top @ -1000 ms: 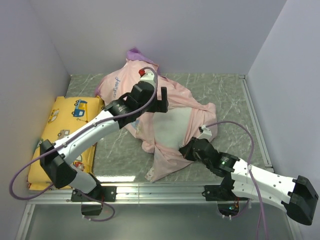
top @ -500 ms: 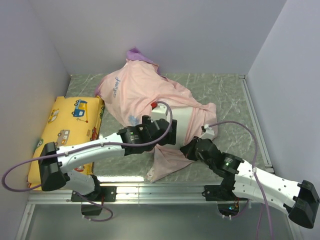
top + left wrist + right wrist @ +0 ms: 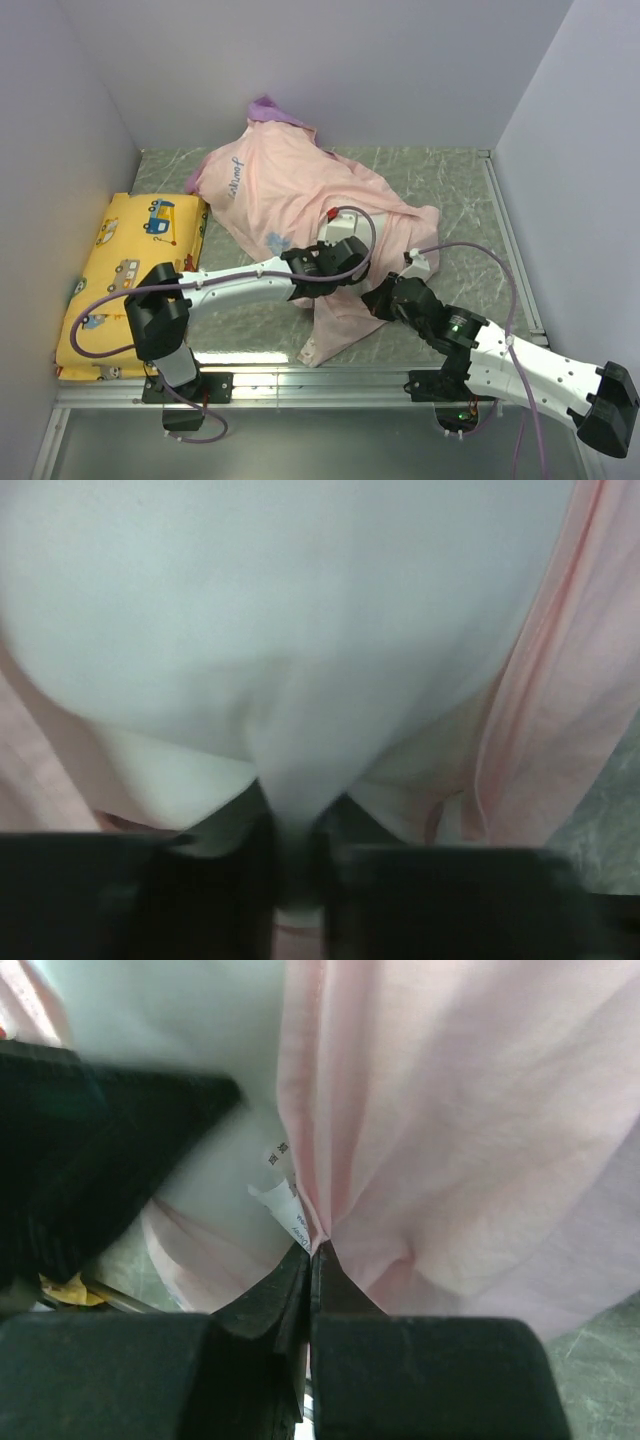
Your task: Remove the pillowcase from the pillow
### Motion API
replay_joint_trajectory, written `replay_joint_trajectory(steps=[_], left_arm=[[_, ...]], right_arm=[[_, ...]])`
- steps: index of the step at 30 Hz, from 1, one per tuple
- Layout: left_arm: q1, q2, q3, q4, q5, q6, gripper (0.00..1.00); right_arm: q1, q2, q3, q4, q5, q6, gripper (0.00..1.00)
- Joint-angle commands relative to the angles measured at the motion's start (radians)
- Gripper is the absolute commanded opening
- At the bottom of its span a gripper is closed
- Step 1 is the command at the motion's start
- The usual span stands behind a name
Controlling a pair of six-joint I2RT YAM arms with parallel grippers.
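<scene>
The pillowcase [image 3: 290,185] lies inside out, pale pink, heaped over the middle of the table, with a purple corner at the back. The white pillow [image 3: 300,600] fills the left wrist view and is mostly hidden under the pillowcase in the top view. My left gripper [image 3: 338,272] is shut on a pinched fold of the pillow, as the left wrist view shows [image 3: 296,830]. My right gripper [image 3: 382,296] is shut on a gathered edge of the pillowcase [image 3: 450,1110], beside a small white printed tag [image 3: 278,1195]; in that view the gripper [image 3: 318,1247] grips only pink cloth.
A yellow vehicle-print cushion [image 3: 130,270] lies along the left wall. Grey walls close the back and both sides. A metal rail [image 3: 300,375] runs along the near edge. The two wrists are close together at the pillowcase's near end.
My left arm swung from the far side of the pillowcase down to its near end and closed on the white pillow. The pink cloth now covers more of the pillow. The right gripper barely moved.
</scene>
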Motion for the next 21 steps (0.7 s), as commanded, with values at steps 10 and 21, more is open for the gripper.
replay_joint_trajectory(steps=[10, 21], left_arm=[[0.295, 0.073, 0.328, 0.1, 0.34, 0.09, 0.0], [0.42, 0.17, 0.638, 0.015, 0.521, 0.032, 0.0]], right_arm=[[0.003, -0.001, -0.08, 0.053, -0.026, 0.027, 0.0], [0.001, 0.055, -0.16, 0.108, 0.023, 0.071, 0.0]])
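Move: A fold of the white pillow already sits between my half-closed left fingers, practically at the hand point. From there, the pillowcase hem pinched in my right hand is about 6 cm back and 2 cm right, the case's right side some 12 cm right and 8 cm ahead, its loose near tail about 13 cm back and 5 cm left. From my right hand the fold is roughly 6 cm ahead and 2 cm left. I shut my left fingers on the white fold and haul it forward about 10 cm and up some 6 cm, away from my right hand, tipping the fingers down and rolling the hand's left side lower, around 20 degrees in all. My right hand keeps its pinch on the case hem, easing only a couple of centimetres forward and down. ##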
